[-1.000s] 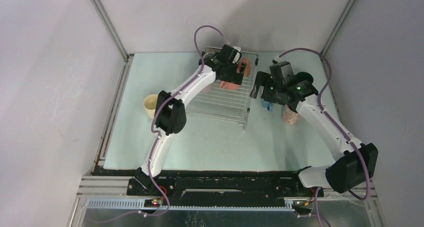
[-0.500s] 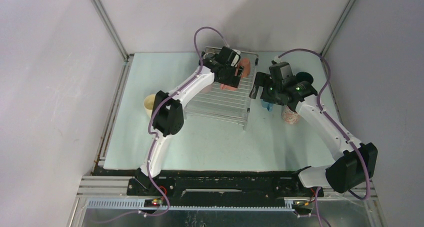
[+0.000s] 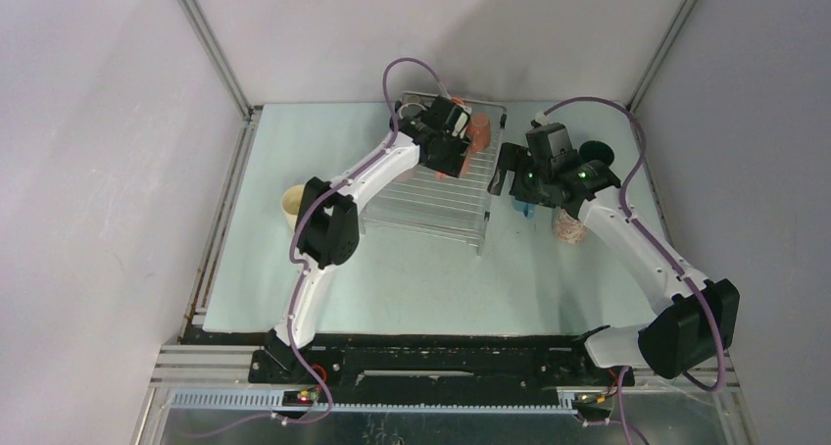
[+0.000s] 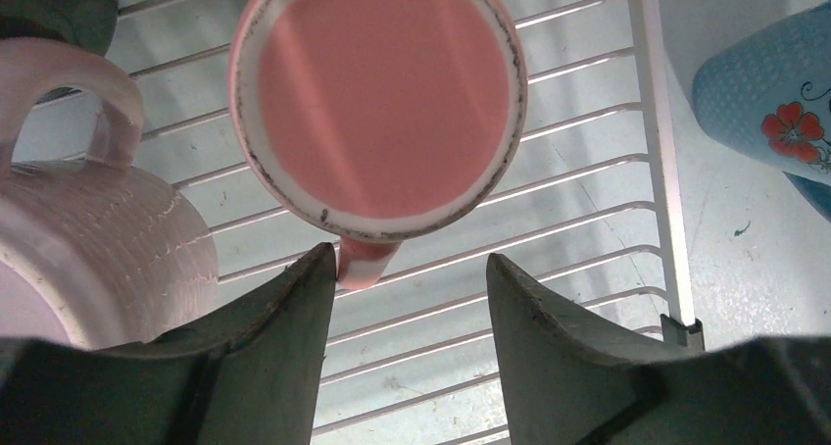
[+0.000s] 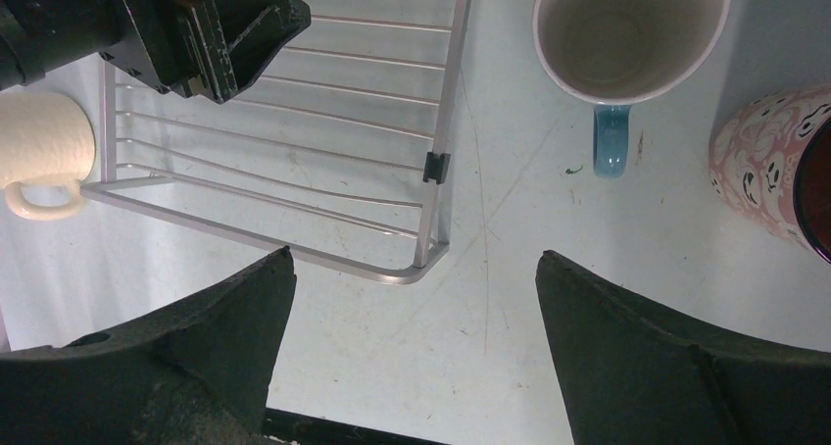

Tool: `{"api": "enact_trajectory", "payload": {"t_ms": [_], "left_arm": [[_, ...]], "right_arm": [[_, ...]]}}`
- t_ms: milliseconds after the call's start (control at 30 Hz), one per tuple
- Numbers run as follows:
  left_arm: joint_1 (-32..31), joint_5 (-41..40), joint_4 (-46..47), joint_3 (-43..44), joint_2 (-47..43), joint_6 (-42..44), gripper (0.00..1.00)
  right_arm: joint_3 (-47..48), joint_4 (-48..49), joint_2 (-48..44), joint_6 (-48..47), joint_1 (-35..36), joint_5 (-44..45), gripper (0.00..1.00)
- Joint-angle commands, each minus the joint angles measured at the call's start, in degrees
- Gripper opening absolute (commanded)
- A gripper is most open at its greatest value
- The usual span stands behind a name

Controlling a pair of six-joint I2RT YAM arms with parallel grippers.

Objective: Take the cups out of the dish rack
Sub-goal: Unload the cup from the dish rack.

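Note:
A salmon-orange cup lies on the dish rack with its round end facing the left wrist camera and its handle pointing at the jaws. My left gripper is open around that handle. One fingertip touches the handle; the other stands well apart. From above, the left gripper is at the rack's far right, against the orange cup. A ribbed pink cup lies on the rack beside it. My right gripper hangs wide open and empty over the table by the rack's corner.
Off the rack stand a cream cup to the left, a blue-handled cup, a speckled pink cup and a dark cup to the right. A dark green cup sits at the rack's far end.
My left gripper has pushed farther toward the orange cup and its jaws have narrowed around the handle. The right arm has barely moved.

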Motion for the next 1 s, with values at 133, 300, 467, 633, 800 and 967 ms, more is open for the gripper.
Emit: {"api": "enact_trajectory", "payload": {"t_ms": [133, 300, 467, 633, 800, 967], "left_arm": [[-0.6, 0.4, 1.8, -2.3, -2.7, 1.4, 0.58], [-0.5, -0.3, 2.7, -2.9, -1.9, 1.6, 0.53], [-0.6, -1.0, 5.2, -4.9, -2.2, 1.8, 0.49], [-0.5, -1.9, 7.9, -7.1, -2.4, 1.3, 0.45], [-0.5, -3.5, 12.3, -11.4, -3.9, 0.6, 0.42], [-0.6, -4.8, 15.3, -13.8, -4.9, 0.4, 0.37]], "right_arm": [[-0.6, 2.0, -0.3, -0.2, 0.5, -0.1, 1.00], [-0.9, 2.3, 0.0, -0.2, 0.5, -0.1, 1.00], [-0.9, 2.4, 0.2, -0.4, 0.6, -0.1, 1.00], [-1.0, 2.5, 0.5, -0.4, 0.5, -0.2, 1.00], [-1.2, 2.9, 0.5, -0.6, 0.5, -0.3, 1.00], [-1.5, 3.0, 0.7, -0.7, 0.5, -0.2, 1.00]]}}
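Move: The pink cup, upside down in the rack, has its middle about 5 cm ahead of the left hand, 2 cm to its right and 3 cm lower, its handle turned back towards the fingers. The pale pink mug lies some 10 cm left and 4 cm ahead; the dark grey mug 8 cm left and 10 cm ahead; the salmon cup 6 cm right and 8 cm ahead. From the right hand, the pink cup is roughly 15 cm ahead, 11 cm left and 12 cm below. The pink cup's handle is what the left hand sinks to: it goes down about 5 cm, slowly at first and then faster, close behind the upturned base. The fingers narrow from well open to a bit over a third open, so that the tips come down on either side of the handle, still with a gap between them; the wrist hardly turns. ##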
